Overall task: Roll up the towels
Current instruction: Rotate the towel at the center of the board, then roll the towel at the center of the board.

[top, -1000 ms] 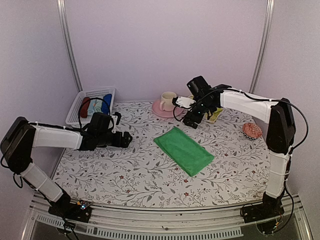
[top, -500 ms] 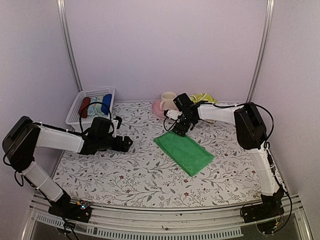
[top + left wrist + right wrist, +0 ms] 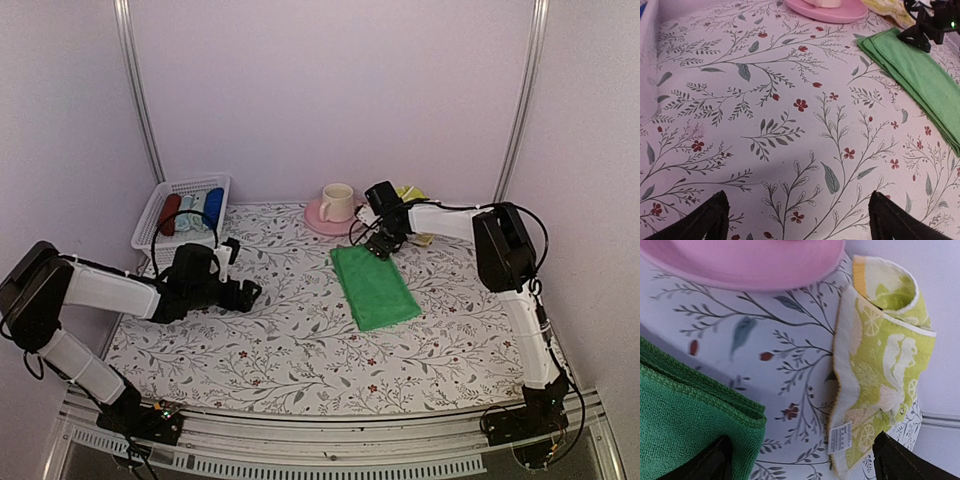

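Observation:
The plain green towel (image 3: 372, 288) lies folded flat in the middle of the table, its long side running from far to near; it also shows as green towel (image 3: 912, 75) and green towel (image 3: 685, 425). The pale yellow printed towel (image 3: 880, 355) lies crumpled at the back wall, partly hidden behind the right arm as yellow towel (image 3: 412, 194). My right gripper (image 3: 381, 243) hovers open at the green towel's far end, one finger over its corner, the other over the yellow towel's edge (image 3: 802, 455). My left gripper (image 3: 245, 293) is open over bare tablecloth (image 3: 797, 212), left of the green towel.
A white basket (image 3: 150, 225) at the back left holds dark red, pale blue and deep blue rolls. A pink saucer (image 3: 318, 219) with a cream cup (image 3: 337, 200) stands at the back, just left of my right gripper; saucer (image 3: 740, 260) lies close ahead.
The green towel has swung from a diagonal lie to nearly straight. My right gripper moved down to its far end. The left gripper drew slightly nearer.

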`<control>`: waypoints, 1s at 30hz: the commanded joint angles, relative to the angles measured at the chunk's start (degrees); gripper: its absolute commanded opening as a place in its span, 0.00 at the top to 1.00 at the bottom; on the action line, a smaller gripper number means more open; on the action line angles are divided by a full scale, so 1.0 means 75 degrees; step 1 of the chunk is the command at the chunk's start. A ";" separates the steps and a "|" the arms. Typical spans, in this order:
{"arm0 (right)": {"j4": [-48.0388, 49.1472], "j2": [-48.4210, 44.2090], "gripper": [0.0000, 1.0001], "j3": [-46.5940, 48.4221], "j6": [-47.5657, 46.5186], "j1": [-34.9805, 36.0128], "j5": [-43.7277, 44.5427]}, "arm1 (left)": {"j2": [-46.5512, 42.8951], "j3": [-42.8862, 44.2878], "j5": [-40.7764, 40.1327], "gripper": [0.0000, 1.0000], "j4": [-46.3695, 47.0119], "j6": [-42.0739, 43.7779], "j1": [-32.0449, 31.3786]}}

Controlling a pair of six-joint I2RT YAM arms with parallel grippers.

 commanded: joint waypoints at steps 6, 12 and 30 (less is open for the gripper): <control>-0.0372 -0.0628 0.01 -0.0123 0.0120 -0.0823 0.0350 | -0.0630 0.0024 -0.1068 0.03 0.0872 0.1387 -0.0646; -0.0792 -0.2186 0.01 -0.0309 -0.0042 -0.0821 -0.1342 | -0.0805 0.0321 -0.2284 0.03 0.1185 0.1491 -0.1095; 0.2125 -0.8448 0.00 -0.8207 -0.3936 -0.0802 -0.5974 | 0.0947 -0.0149 0.2130 0.03 0.4822 0.7645 -0.1968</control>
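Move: At the far right corner of the green towel, the right hand has its left finger on the cloth; the towel's middle lies about 17 cm back, 2 cm left and 2 cm below. From the same hand the pink plate is roughly 12 cm ahead and 12 cm left, the yellow towel some 13 cm ahead and 9 cm right. From the left hand the green towel's middle is about 33 cm right, 4 cm ahead and 4 cm below. Dragging the green towel's far end with its open fingers, the right hand sweeps about 8 cm right and slightly forward, then comes free, rises and draws back some 20 cm, its wrist turning counter-clockwise about 30 degrees. The left hand lifts, then swings about 11 cm right towards the towel and slightly back, its open fingers tipping up and turning clockwise. ##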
